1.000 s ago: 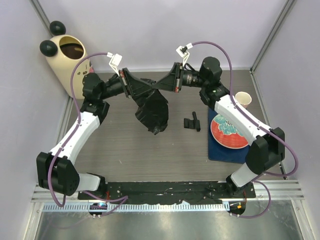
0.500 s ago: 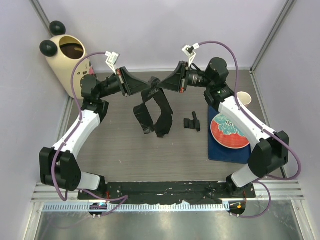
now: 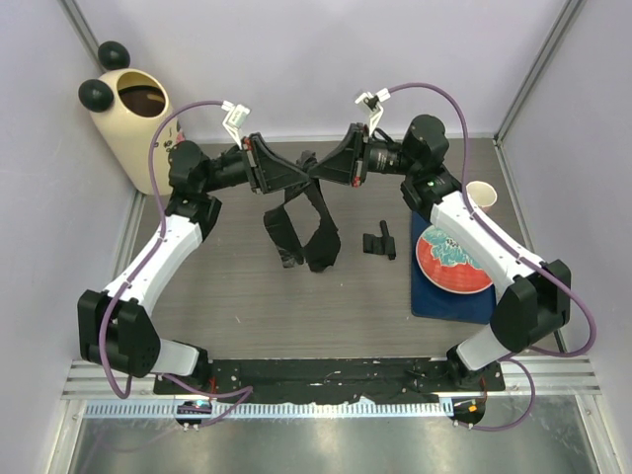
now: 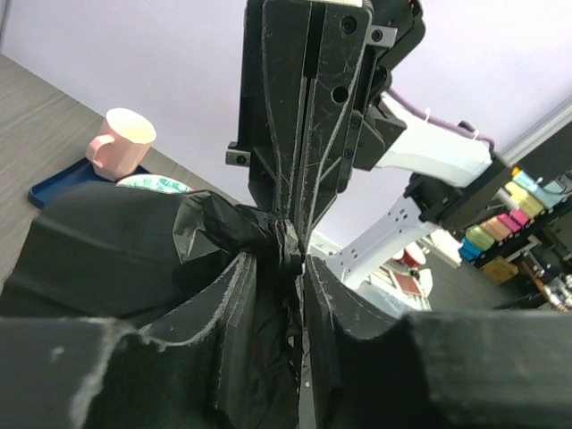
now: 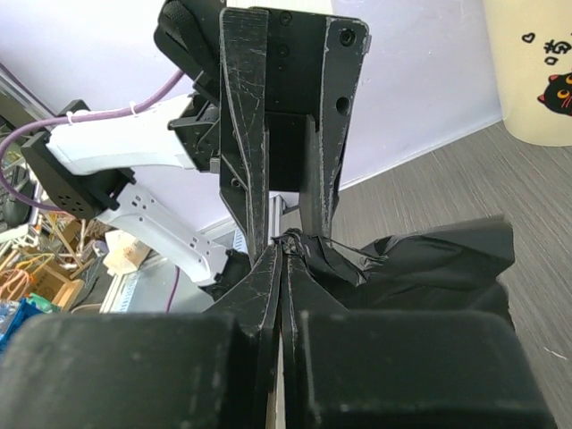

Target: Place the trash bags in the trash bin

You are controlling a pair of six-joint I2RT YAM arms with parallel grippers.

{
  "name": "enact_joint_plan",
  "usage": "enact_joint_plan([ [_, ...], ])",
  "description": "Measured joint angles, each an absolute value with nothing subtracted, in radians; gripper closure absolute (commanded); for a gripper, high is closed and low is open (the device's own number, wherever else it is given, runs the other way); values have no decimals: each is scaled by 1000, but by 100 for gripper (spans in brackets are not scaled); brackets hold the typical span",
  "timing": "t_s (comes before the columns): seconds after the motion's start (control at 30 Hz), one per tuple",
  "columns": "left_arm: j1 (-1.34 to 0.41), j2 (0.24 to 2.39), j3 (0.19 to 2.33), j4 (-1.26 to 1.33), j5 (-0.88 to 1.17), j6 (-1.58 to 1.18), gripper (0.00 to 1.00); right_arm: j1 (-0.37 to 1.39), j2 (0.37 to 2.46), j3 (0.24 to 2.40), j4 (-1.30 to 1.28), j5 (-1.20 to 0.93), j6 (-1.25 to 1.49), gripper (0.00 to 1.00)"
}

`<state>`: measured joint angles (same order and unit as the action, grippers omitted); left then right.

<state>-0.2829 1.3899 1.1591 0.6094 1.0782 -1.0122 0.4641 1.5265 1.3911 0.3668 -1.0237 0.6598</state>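
Observation:
A glossy black trash bag point(image 3: 314, 232) hangs in a floppy loop above the table's middle, bunched at its top. My right gripper point(image 3: 318, 170) comes in from the right and is shut on that bunch; in the right wrist view its jaws point(image 5: 284, 250) pinch the black plastic point(image 5: 420, 264). My left gripper point(image 3: 296, 176) faces it tip to tip. Its fingers point(image 5: 246, 134) stand apart, and the bag's knot point(image 4: 214, 223) lies loosely between the jaws point(image 4: 299, 264). The cream trash bin point(image 3: 128, 133) with black ears stands at the far left corner, away from both grippers.
A red plate point(image 3: 452, 259) lies on a blue tray point(image 3: 434, 301) at the right, with a pale cup point(image 3: 479, 196) behind it. A small black object point(image 3: 380, 240) lies on the table left of the tray. Walls close in on three sides.
The bag has dropped from a bundle into a hanging loop. My left gripper's fingers have parted and it has shifted slightly right. My right gripper has closed tighter on the bag's top.

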Motion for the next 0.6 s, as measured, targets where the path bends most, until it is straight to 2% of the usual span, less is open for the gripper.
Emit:
enact_joint_plan([
  [0.03,-288,1390,1161,593,1077,-1002,87,466,1526,1391,367,-1025,657,99],
  [0.13,-294,1386,1165,571,1085,-978,99,466,1526,1391,350,-1024,643,99],
  [0.6,-270,1385,1142,697,1097,-1101,100,456,1462,1393,133,-1015,430,99],
])
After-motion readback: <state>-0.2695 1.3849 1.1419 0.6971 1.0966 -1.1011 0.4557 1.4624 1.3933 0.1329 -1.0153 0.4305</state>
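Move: The twisted neck of the black trash bag sits about 1 cm off the left hand's tips, to its right and level, between its partly open fingers. The right hand already holds this neck, which lies some 1 cm to its left; the bag hangs below. From the left hand, a small black piece lies on the table roughly 15 cm right and 5 cm ahead, about 38 cm down; the plate is some 33 cm right and level fore-and-aft. Staying nearly in place, the left hand shuts its partly open fingers at the bag's neck beside the right fingertips, dipping slightly and then rising about 1 cm. The right hand keeps its pinch and, after a pause, eases down and to the right some 2 cm, away from the left hand, tilting about 5 degrees. ##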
